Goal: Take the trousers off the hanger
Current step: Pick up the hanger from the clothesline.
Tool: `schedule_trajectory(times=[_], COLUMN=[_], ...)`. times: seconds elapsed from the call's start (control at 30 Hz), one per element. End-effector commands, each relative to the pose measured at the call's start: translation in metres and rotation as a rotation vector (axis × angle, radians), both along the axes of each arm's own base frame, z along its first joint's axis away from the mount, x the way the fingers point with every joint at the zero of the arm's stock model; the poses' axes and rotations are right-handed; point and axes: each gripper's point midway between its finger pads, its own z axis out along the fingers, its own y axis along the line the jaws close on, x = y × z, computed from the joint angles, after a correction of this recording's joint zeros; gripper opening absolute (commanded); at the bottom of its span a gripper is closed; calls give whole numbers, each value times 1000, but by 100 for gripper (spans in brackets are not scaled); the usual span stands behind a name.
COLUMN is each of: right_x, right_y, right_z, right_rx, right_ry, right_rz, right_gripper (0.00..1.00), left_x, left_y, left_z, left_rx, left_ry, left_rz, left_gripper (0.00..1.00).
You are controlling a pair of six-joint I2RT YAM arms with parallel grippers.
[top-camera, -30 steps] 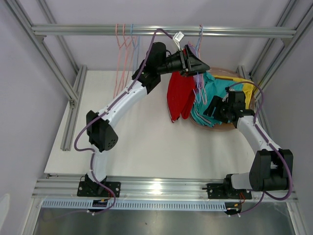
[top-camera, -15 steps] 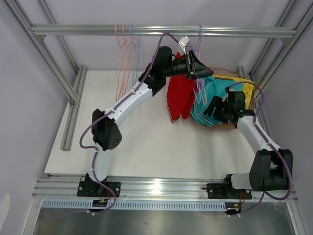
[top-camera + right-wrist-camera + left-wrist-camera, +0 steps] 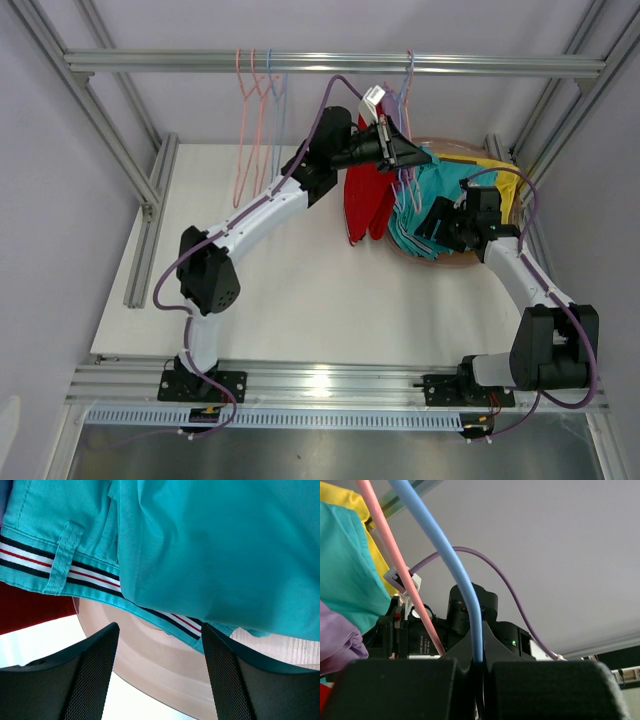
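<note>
My left gripper (image 3: 408, 155) is shut on the thin blue wire of a hanger (image 3: 455, 570) whose hook (image 3: 410, 72) is on the top rail. A pink hanger wire (image 3: 395, 555) runs just beside it. Red trousers (image 3: 362, 205) and lavender trousers (image 3: 405, 188) hang below the gripper; I cannot tell which wire carries which. Teal trousers (image 3: 445, 185) and yellow trousers (image 3: 497, 178) lie in the pinkish tub (image 3: 450, 262). My right gripper (image 3: 432, 225) is open at the tub's near rim (image 3: 150, 650), just under the teal trousers' (image 3: 210, 540) striped waistband, holding nothing.
Several bare pink and blue hangers (image 3: 252, 120) hang from the aluminium rail (image 3: 200, 62) at the left. Frame posts (image 3: 150, 210) stand on both sides of the white table (image 3: 290, 290). Purple cables loop along both arms.
My left gripper has shut on the blue hanger wire and shifted slightly right. The red trousers have swung and look narrower. The right arm has not moved.
</note>
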Motion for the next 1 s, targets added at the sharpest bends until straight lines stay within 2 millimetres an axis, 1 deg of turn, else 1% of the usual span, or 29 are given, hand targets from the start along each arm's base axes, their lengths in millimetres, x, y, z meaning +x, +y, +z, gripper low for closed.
schedule_trajectory(times=[0.0,0.17,0.2,0.23,0.3,0.33,0.4,0.43,0.57,0.63,0.7,0.73,0.8,0.83,0.97], right_x=[3,3,3,3,3,4,4,5,6,6,6,6,6,6,7], right_y=[3,4,3,4,4,3,3,3,3,3,3,4,3,3,3], right_z=[5,5,6,6,6,5,5,5,4,4,3,3,2,2,3], right_rx=[16,17,19,19,19,19,19,20,19,19,19,21,19,20,18], right_ry=[-22,-23,-25,-25,-25,-25,-25,-23,-25,-25,-20,-21,-18,-18,-20], right_rz=[8,10,10,11,11,10,10,7,8,8,9,10,9,7,7], right_gripper=[71,71,71,71,71,71,71,71,71,71,71,71,71,71,72], left_x=[-28,-38,-37,-39,-39,-41,-41,-42,-46,-49,-46,-48,-45,-46,-43], left_y=[16,24,24,26,25,27,26,28,30,34,36,39,40,42,48], left_z=[62,92,94,104,108,119,121,129,143,157,159,170,171,176,179], left_rx=[-72,-117,-117,-129,-133,-151,-158,-171,-192,-207,-192,-205,-198,-205,-196], left_ry=[-194,-311,-322,-348,-370,-388,-396,-410,-440,-477,-479,-510,-510,-521,-532], left_rz=[24,33,35,39,34,38,34,36,35,43,60,72,83,88,107], left_gripper=[0,0,0,0,0,1,1,0,0,0,0,0,0,0,0])
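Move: The spot on the clothesline where the hook of the blue hanger hangs is roughly 12 cm ahead of the left hand, 2 cm to its left and 17 cm above. Of the clothes, the red trousers hang about 9 cm left, 5 cm ahead and 12 cm below, and the purple pair about 9 cm ahead, 2 cm left and 6 cm lower. From the right hand, the same hook spot lies about 12 cm ahead, 4 cm left and 43 cm up. The blue hanger, already pinched between the left hand's shut fingers, is raised off the clothesline: at first barely moving, then quickly up by about 6.5 cm, easing some 2 cm back and slightly left. The wrist tilts less than 10 degrees and the fingers keep their grip. ##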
